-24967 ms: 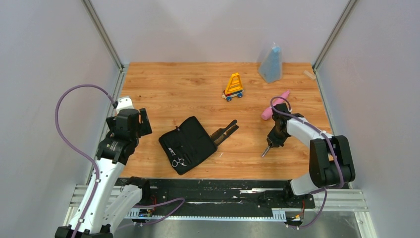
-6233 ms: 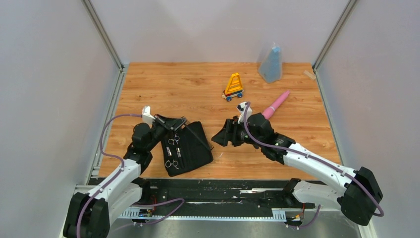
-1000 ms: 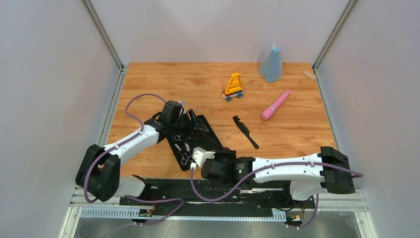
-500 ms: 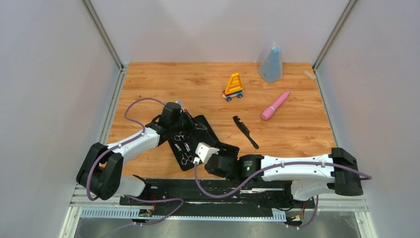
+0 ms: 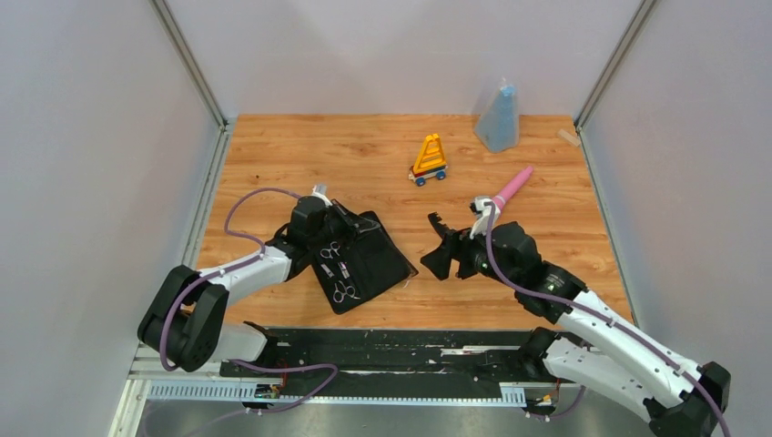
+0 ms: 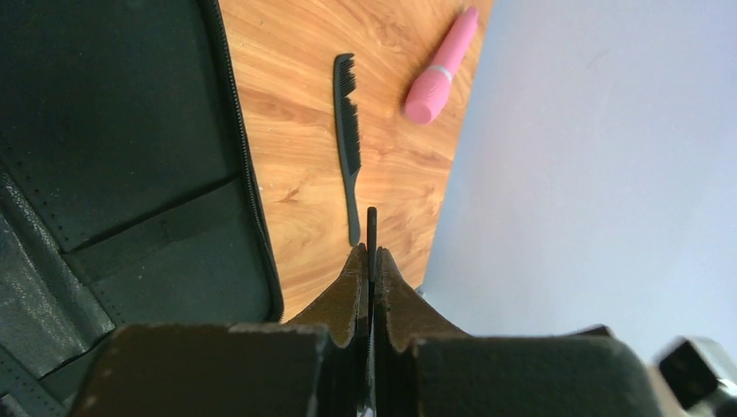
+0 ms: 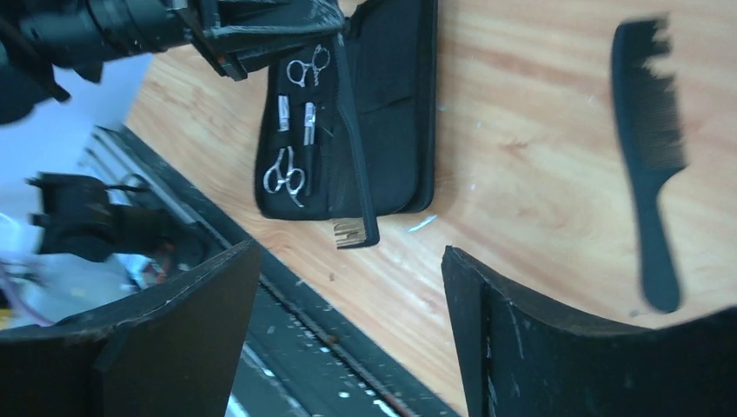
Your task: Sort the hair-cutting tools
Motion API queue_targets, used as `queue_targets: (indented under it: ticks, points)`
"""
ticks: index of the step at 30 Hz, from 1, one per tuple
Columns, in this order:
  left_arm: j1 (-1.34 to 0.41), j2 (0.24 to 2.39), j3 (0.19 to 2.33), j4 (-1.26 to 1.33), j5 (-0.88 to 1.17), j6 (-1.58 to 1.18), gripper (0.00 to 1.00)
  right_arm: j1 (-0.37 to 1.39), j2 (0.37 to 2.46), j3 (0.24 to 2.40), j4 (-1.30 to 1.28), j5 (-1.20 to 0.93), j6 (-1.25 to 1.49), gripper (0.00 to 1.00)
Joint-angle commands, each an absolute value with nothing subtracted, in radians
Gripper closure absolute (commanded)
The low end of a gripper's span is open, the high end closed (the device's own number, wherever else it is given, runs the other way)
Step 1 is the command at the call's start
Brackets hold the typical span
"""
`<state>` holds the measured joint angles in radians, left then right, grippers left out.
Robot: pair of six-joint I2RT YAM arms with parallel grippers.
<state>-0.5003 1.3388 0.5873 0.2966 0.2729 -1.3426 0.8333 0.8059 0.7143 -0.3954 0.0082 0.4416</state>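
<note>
An open black case [image 5: 369,259] lies left of centre, with two silver scissors [image 5: 330,248] [image 5: 343,292] strapped inside; the right wrist view shows them too [image 7: 308,65] [image 7: 285,174]. My left gripper [image 5: 335,218] sits at the case's far edge. It is shut on a thin flat black comb [image 6: 372,228], seen edge-on. That comb [image 7: 352,156] runs along the case [image 7: 391,104]. My right gripper [image 5: 437,257] hangs open and empty over the handled black comb [image 5: 434,218], which it mostly hides from above. The handled comb lies on the wood [image 7: 652,165] [image 6: 348,130].
A pink wand [image 5: 508,191] lies right of the handled comb, and the left wrist view shows it too [image 6: 441,65]. A yellow-orange wheeled toy [image 5: 430,159] and a blue bag [image 5: 499,116] stand at the back. Grey walls close three sides, and a black rail [image 5: 410,350] runs along the near edge.
My right gripper left the case's near corner, swung right over the handled comb and opened. The left gripper closed at the case's far edge. The case shifted slightly.
</note>
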Motion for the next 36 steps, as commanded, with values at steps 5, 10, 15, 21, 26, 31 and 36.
queue_targets:
  ticks: [5, 10, 15, 21, 26, 31, 36]
  points:
    - [-0.495, 1.292, 0.490, 0.603, 0.208, -1.509, 1.00, 0.629, 0.743, 0.472, -0.020, -0.348, 0.932, 0.29]
    - [-0.499, 1.294, 0.464, 0.713, 0.197, -1.573, 1.00, 0.585, 0.762, 0.379, 0.172, -0.391, 1.062, 0.34]
    - [-0.508, 1.310, 0.457, 0.783, 0.195, -1.605, 1.00, 0.579, 0.829, 0.323, 0.340, -0.396, 1.158, 0.39]
    - [-0.514, 1.324, 0.456, 0.830, 0.202, -1.622, 1.00, 0.579, 0.934, 0.290, 0.536, -0.437, 1.217, 0.45]
    - [-0.515, 1.327, 0.446, 0.847, 0.202, -1.623, 1.00, 0.578, 0.913, 0.279, 0.562, -0.405, 1.218, 0.51]
    - [-0.515, 1.331, 0.439, 0.861, 0.202, -1.622, 1.00, 0.578, 0.879, 0.276, 0.563, -0.381, 1.214, 0.56]
    - [-0.516, 1.336, 0.435, 0.867, 0.210, -1.618, 1.00, 0.578, 0.874, 0.273, 0.577, -0.368, 1.218, 0.65]
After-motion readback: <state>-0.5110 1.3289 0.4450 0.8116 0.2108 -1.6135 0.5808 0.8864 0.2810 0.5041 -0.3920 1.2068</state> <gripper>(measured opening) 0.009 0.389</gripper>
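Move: From the right hand, the free end of the comb held by the left gripper is about 6 cm left, level fore and aft, and some 9 cm below. The loose comb lies 11 cm ahead, 4 cm right, and the open case 6 cm ahead, 16 cm left, both about 17 cm below. From the left hand, the open right fingers are some 11 cm back, 15 cm right and 5 cm higher; the held comb's free end is 10 cm back, 10 cm right, 4 cm lower. The left hand, still shut on one end of the comb, lifts about 6.5 cm and tilts some 20 degrees with its right side rising, bringing the comb's free end up to the right gripper. The right hand dips 4 cm, then works left and slightly forward towards that end and climbs back to its starting height, rolling clockwise about its own pointing direction (seen from behind the hand) by over 40 degrees while its fingers close to about half their gap around the comb's tip, not yet gripping. ##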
